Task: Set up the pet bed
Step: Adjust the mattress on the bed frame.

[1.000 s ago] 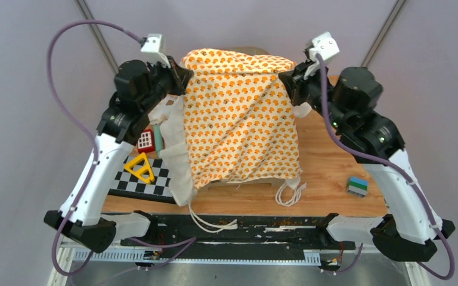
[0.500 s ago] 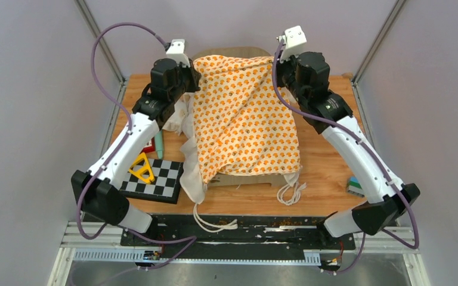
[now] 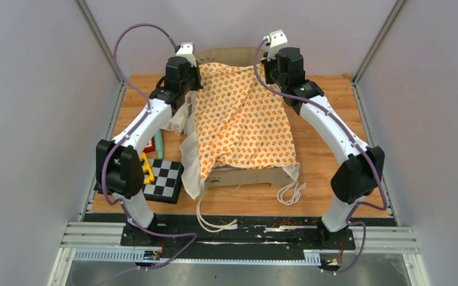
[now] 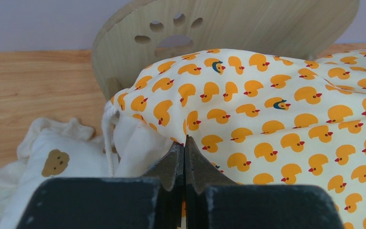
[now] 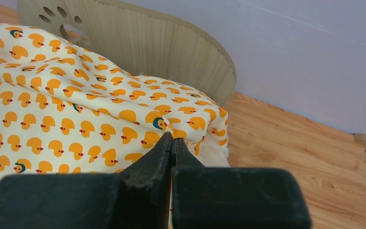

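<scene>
The pet bed [image 3: 251, 177] stands mid-table, its light-wood near end board showing at the front. Its far end board [image 4: 228, 24] with the paw-print cutout rises behind the cloth, and shows again in the right wrist view [image 5: 138, 43]. An orange duck-print cushion [image 3: 244, 122] lies draped over the frame and hides the base. My left gripper [image 4: 186, 143] is shut on the cushion's far left corner, next to the far board. My right gripper [image 5: 172, 138] is shut on its far right corner. In the top view both grippers, left [image 3: 198, 74] and right [image 3: 263, 67], hold that far edge low.
A small white pillow [image 4: 52, 164] with brown prints lies crumpled left of the bed. A checkerboard [image 3: 164, 182], a yellow triangle toy [image 3: 148, 170] and a red block [image 3: 149, 146] sit front left. White ties [image 3: 289, 192] trail over the front of the table.
Both arms have stretched toward the far end and come down, carrying the cushion's far corners with them. The cushion has dropped from a raised tent to lying low over the bed.
</scene>
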{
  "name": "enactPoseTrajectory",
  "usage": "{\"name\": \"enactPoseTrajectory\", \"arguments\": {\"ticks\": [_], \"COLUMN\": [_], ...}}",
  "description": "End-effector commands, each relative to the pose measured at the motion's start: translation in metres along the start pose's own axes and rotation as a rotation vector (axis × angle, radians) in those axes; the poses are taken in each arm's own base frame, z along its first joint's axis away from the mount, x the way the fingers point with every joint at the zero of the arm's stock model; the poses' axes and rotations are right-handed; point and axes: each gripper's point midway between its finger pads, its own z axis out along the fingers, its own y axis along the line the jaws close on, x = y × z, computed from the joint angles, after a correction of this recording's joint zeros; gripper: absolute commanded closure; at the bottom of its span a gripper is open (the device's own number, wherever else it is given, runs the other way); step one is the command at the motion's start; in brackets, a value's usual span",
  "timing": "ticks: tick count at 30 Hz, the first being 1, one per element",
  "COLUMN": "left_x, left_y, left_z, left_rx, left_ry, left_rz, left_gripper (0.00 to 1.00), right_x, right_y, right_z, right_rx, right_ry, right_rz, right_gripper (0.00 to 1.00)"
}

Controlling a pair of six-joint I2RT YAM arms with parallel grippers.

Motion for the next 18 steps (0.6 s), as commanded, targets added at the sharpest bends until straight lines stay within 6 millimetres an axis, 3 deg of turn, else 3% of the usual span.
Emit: {"name": "enactPoseTrajectory", "arguments": {"ticks": [1, 2, 3, 5, 6, 9, 12, 14, 16, 18], "left_x": [-0.036, -0.036, -0.036, -0.037, -0.036, -0.046, -0.061, -0.071, -0.074, -0.061], "left_y": [0.013, 0.015, 0.015, 0.014, 0.013, 0.007, 0.005, 0.006, 0.009, 0.017], "left_z": [0.018, 0.021, 0.024, 0.028, 0.029, 0.017, -0.006, -0.028, -0.052, -0.075], "left_rx": [-0.047, -0.053, -0.052, -0.046, -0.042, -0.023, -0.019, -0.026, -0.043, -0.080], "left_ry": [-0.092, -0.091, -0.087, -0.071, -0.057, -0.064, -0.097, -0.109, -0.104, -0.055], "left_rz": [0.039, 0.045, 0.051, 0.062, 0.061, 0.046, 0.037, 0.036, 0.032, 0.013], "left_gripper": [1.00, 1.00, 0.88, 0.50, 0.37, 0.18, 0.05, 0.01, 0.00, 0.00], "right_x": [-0.024, -0.019, -0.011, -0.009, -0.011, -0.022, -0.036, -0.041, -0.036, -0.022], "right_y": [-0.005, -0.004, -0.001, -0.003, -0.005, -0.015, -0.029, -0.035, -0.036, -0.031], "right_z": [0.024, 0.031, 0.037, 0.035, 0.031, 0.010, -0.018, -0.038, -0.059, -0.079], "right_rx": [-0.009, -0.014, -0.021, -0.011, -0.002, 0.033, 0.082, 0.101, 0.092, 0.062], "right_ry": [-0.057, -0.035, -0.004, 0.019, 0.019, -0.012, -0.028, -0.027, 0.012, 0.074], "right_rz": [0.040, 0.039, 0.033, 0.029, 0.029, 0.031, 0.035, 0.037, 0.042, 0.058], "right_gripper": [0.98, 0.93, 0.85, 0.64, 0.53, 0.21, 0.14, 0.14, 0.14, 0.14]}}
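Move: Shut on the mattress's two far corners, the hands are short of the headboard: its middle is about 9 cm ahead, 9 cm right and 6 cm below the left hand; for the right, some 9 cm ahead, 10 cm left and 11 cm below. The mattress's middle lies roughly 15 cm back and 12 cm right of the left hand, 15 cm back and 6 cm left of the right. The pillow is about level with the left hand, 14 cm left and 22 cm below. Both hands let go of the mattress's far corners: they carry them on about 3.5 cm forward towards the headboard while sinking, the right more deeply, and their fingers spread wide. The emptied grippers then turn back and lift clear, rising some 4 to 5 cm and drawing back, the right also swinging out to its right. ##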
